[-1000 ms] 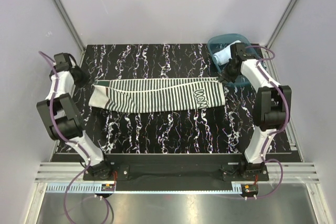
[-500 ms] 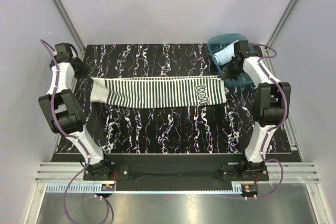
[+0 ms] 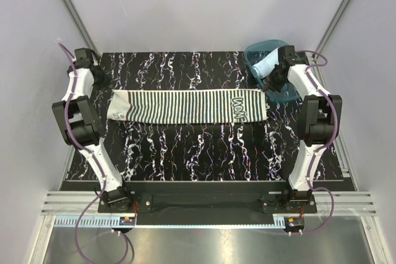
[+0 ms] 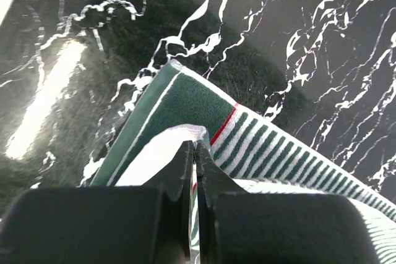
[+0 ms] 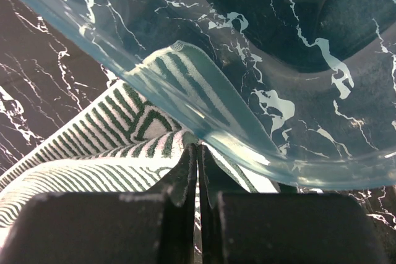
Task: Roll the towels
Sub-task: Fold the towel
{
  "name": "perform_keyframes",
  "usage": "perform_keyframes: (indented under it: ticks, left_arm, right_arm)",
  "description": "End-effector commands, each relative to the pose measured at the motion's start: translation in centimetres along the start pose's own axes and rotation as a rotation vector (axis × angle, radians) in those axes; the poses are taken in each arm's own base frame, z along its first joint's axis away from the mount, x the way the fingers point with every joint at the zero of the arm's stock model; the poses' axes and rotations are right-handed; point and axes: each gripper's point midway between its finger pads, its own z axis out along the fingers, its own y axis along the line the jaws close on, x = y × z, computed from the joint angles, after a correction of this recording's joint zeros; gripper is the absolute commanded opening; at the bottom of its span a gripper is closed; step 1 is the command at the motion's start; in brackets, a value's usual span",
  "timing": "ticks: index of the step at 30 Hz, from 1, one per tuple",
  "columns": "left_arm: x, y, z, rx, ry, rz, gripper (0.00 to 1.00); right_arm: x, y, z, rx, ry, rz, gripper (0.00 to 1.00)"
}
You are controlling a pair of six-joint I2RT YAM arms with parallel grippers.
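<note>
The green-and-white striped towel is being folded in half lengthwise on the black marbled table, its printed band near the right end. My left gripper is shut on the towel's far left corner; in the left wrist view the fingertips pinch the white edge beside the solid green hem. My right gripper is shut on the far right corner, and its wrist view shows the tips pinching striped cloth right under the tub's rim. The light blue towel sits in the teal tub.
The translucent teal tub stands at the table's back right corner, touching the striped towel's corner and close to my right wrist. Grey walls and slanted metal posts enclose the table on three sides.
Both grippers have moved toward the back of the table with the striped towel's corners. The towel has gone from sagging and skewed to straight and taut, a little farther back.
</note>
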Motion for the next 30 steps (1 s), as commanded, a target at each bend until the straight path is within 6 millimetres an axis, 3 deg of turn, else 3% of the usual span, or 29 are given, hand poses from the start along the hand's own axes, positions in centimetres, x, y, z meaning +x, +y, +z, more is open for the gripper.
perform_keyframes:
  ticks: [1, 9, 12, 13, 16, 17, 21, 23, 26, 28, 29, 30]
  left_arm:
    - [-2.3, -1.7, -0.2, 0.011, -0.069, 0.041, 0.00]
    - [-3.6, -3.0, 1.0, -0.014, -0.083, 0.061, 0.00]
    - [-3.6, -2.7, 1.7, -0.037, -0.074, 0.069, 0.00]
    - [-4.0, -2.9, 1.5, -0.037, -0.076, 0.070, 0.01]
    - [-3.9, -2.8, 1.5, -0.054, -0.061, 0.079, 0.32]
    - [-4.5, -2.7, 0.7, -0.071, -0.088, 0.084, 0.39]
    - [-6.1, -2.0, -2.8, -0.134, -0.187, 0.091, 0.78]
    - [-6.7, -2.1, -4.7, -0.137, -0.218, 0.101, 0.85]
    - [-6.5, -2.1, -7.0, -0.137, -0.235, 0.094, 0.85]
    - [-5.2, -1.3, -7.4, -0.152, -0.223, 0.089, 0.85]
    - [-5.1, -1.6, -9.3, -0.133, -0.256, 0.082, 0.85]
    - [-3.2, -0.8, -8.5, -0.138, -0.222, 0.084, 0.85]
  right_arm:
    - [-1.5, 0.7, 0.0, -0.016, -0.038, -0.007, 0.00]
    - [-2.0, 0.7, 0.9, 0.009, -0.030, -0.019, 0.03]
    - [-2.4, 0.7, 0.9, 0.017, -0.042, -0.019, 0.19]
    - [-2.5, 0.7, 0.8, 0.020, -0.043, -0.021, 0.38]
    - [-3.2, 0.8, 0.0, 0.029, -0.062, -0.026, 0.52]
    - [-3.4, 1.0, -0.4, 0.023, -0.069, -0.031, 0.59]
    - [-5.1, 0.9, -3.3, 0.056, -0.152, -0.059, 0.64]
    - [-5.2, 0.9, -4.5, 0.054, -0.168, -0.068, 0.64]
    - [-4.6, 1.2, -6.9, 0.005, -0.185, -0.083, 0.64]
    - [-3.4, 1.3, -8.3, -0.043, -0.186, -0.091, 0.64]
    - [-3.2, 1.2, -8.6, -0.058, -0.194, -0.098, 0.64]
    - [-1.8, 0.3, -8.7, -0.052, -0.178, -0.101, 0.64]
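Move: Each hand still pinches an end of the striped towel's lifted flap. For my left hand the lower layer's far left corner lies about 5 cm ahead, 2 cm left and 3 cm below; the fold's left end is some 12 cm back and 2 cm left. For my right hand the far right corner is roughly 4 cm ahead, 1 cm right and 2 cm below; the teal basket's middle is about 8 cm ahead and 3 cm right, the lettering 9 cm back and 12 cm left. I carry the flap's two ends forward onto the lower layer's far corners, about 4 cm with my left hand, about 2 with my right, which first dips a centimetre. Both grippers then open wide and let go of the towel. I lift both hands some 6 cm while drawing them back over it, the left rolling about 10 degrees so its left side rises. ##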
